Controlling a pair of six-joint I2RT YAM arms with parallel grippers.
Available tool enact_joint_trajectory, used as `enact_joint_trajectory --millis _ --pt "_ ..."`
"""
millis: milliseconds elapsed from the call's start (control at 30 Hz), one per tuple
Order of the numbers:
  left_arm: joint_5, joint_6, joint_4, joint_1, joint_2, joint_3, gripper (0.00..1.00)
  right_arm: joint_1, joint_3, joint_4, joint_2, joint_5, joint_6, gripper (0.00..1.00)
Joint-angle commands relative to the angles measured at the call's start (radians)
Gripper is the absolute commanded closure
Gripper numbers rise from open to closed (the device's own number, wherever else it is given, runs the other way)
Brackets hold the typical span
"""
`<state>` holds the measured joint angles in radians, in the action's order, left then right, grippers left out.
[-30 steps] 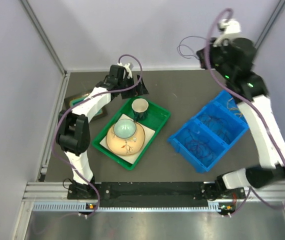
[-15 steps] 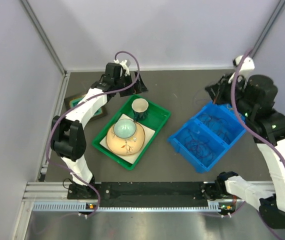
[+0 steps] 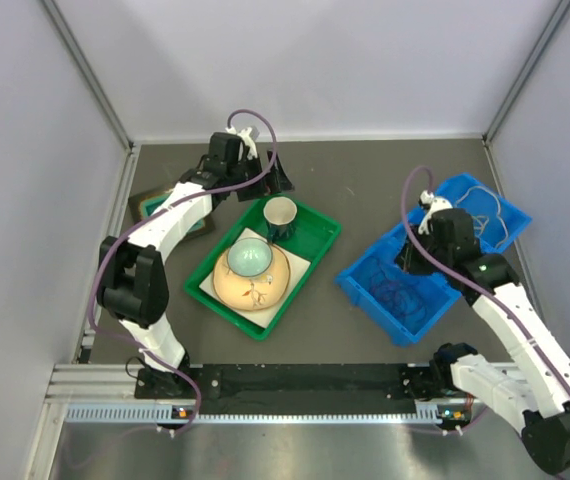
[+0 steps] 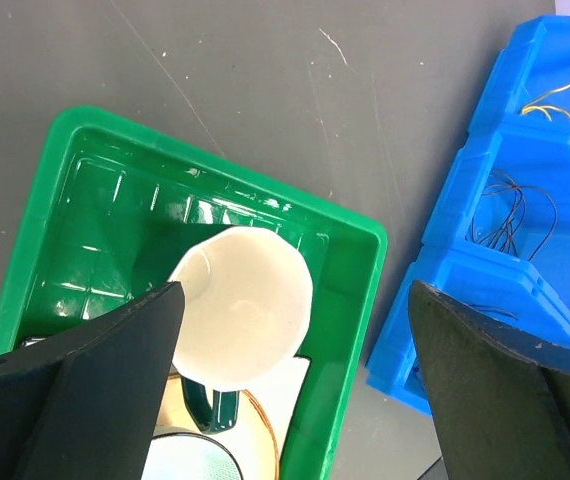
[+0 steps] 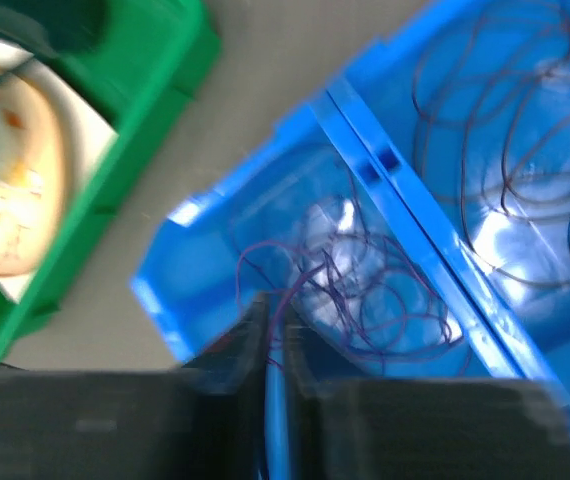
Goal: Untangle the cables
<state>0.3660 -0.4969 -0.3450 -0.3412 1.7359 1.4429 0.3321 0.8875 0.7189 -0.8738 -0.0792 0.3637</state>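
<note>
The cables lie sorted in a blue bin (image 3: 365,272) with three compartments. A purple coil (image 5: 375,285) fills the near one, dark loops (image 5: 505,130) the middle one, and a yellowish wire (image 4: 565,95) the far one. My right gripper (image 5: 280,305) hangs low over the near compartment, shut, with a purple strand running from between its tips into the coil. In the top view it (image 3: 412,262) sits at the bin's middle. My left gripper (image 4: 293,300) stands wide open and empty above a mug (image 4: 245,305).
A green tray (image 3: 310,270) at centre left holds the mug (image 3: 280,212), a pale green bowl (image 3: 249,258) and a tan dish (image 3: 255,290). A dark flat item (image 3: 150,203) lies by the left wall. Walls close in at the back and sides.
My right arm has swung down from high at the back right to the blue bin, bringing the thin cable with it. The left arm has barely shifted.
</note>
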Motion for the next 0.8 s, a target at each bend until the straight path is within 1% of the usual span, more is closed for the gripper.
enact_joint_trajectory --millis 0,67,133,200,267,300,367,400,433,467,500,533,567,600,633,700,767 --pt "-0.001 -0.003 0.023 -0.001 -0.07 -0.012 0.01 0.01 -0.083 -0.087 -0.002 0.039 0.02 0.69" --pt "-0.002 0.0 0.02 -0.001 -0.073 -0.013 0.01 0.01 -0.09 -0.087 -0.01 0.045 0.017 0.39" --pt "-0.007 0.006 0.02 -0.002 -0.076 -0.012 0.01 0.01 -0.082 -0.087 -0.005 0.048 0.017 0.33" --pt "-0.015 0.014 0.015 -0.001 -0.084 -0.009 0.01 0.01 -0.046 -0.078 0.01 0.058 0.018 0.19" --pt "-0.03 0.032 0.0 -0.001 -0.082 0.008 0.01 0.01 -0.007 -0.043 0.024 0.076 0.006 0.15" --pt "-0.033 0.041 -0.034 -0.001 -0.079 0.022 0.01 0.01 0.043 -0.027 0.028 0.111 0.001 0.14" --pt "-0.044 0.063 -0.069 -0.001 -0.072 0.063 0.01 0.01 0.097 0.025 0.03 0.188 -0.028 0.09" --pt "-0.067 0.069 -0.093 0.001 -0.073 0.073 0.01 0.01 0.152 0.046 0.029 0.226 -0.04 0.08" --pt "-0.079 0.075 -0.097 -0.001 -0.078 0.077 0.01 0.01 0.178 0.066 0.029 0.308 -0.063 0.07" --pt "-0.099 0.08 -0.097 -0.001 -0.094 0.073 0.01 0.01 0.203 0.083 0.026 0.35 -0.077 0.01" --pt "-0.155 0.08 -0.095 0.001 -0.104 0.067 0.01 0.01 0.249 0.12 0.016 0.396 -0.098 0.01" --pt "-0.188 0.084 -0.097 -0.001 -0.116 0.05 0.01 0.01 0.267 0.138 0.006 0.498 -0.103 0.01" --pt "-0.217 0.09 -0.094 -0.001 -0.139 0.039 0.01 0.01 0.31 0.163 -0.004 0.55 -0.108 0.01" --pt "-0.283 0.098 -0.095 -0.001 -0.15 0.028 0.01 0.01 0.33 0.204 -0.016 0.594 -0.109 0.01" --pt "-0.318 0.109 -0.089 0.002 -0.163 -0.001 0.01 0.01 0.349 0.226 -0.043 0.672 -0.109 0.01" --pt "-0.395 0.129 -0.078 0.001 -0.206 -0.032 0.01 0.01 0.395 0.257 -0.071 0.719 -0.109 0.01" --pt "-0.546 0.13 -0.074 0.001 -0.248 -0.07 0.01 0.01 0.422 0.284 -0.097 0.728 -0.106 0.01"
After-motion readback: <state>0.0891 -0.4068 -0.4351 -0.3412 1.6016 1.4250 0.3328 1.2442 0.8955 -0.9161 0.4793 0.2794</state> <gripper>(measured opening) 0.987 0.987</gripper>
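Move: The right hand, shut on a thin purple cable, hangs almost over its target, the tangle in the blue bin's near compartment: about 17 cm below, barely a centimetre ahead and to the right. The cables in the bin's middle compartment lie some 9 cm ahead and 10 cm right of the hand, the yellow cable in its far one roughly 17 cm ahead and 22 cm right. From the empty left hand the near tangle is around 18 cm back, 29 cm right and 18 cm down. Down about 4.5 cm towards the near compartment goes the right hand, its fingers opening wide on the way to let go of the purple cable. It then reverses, climbing some 15 cm and swinging right along the bin as the wrist tips up and turns clockwise. The left hand, open and empty, drifts about 5 cm left and a little up, away from the bin, turning slightly counter-clockwise. ##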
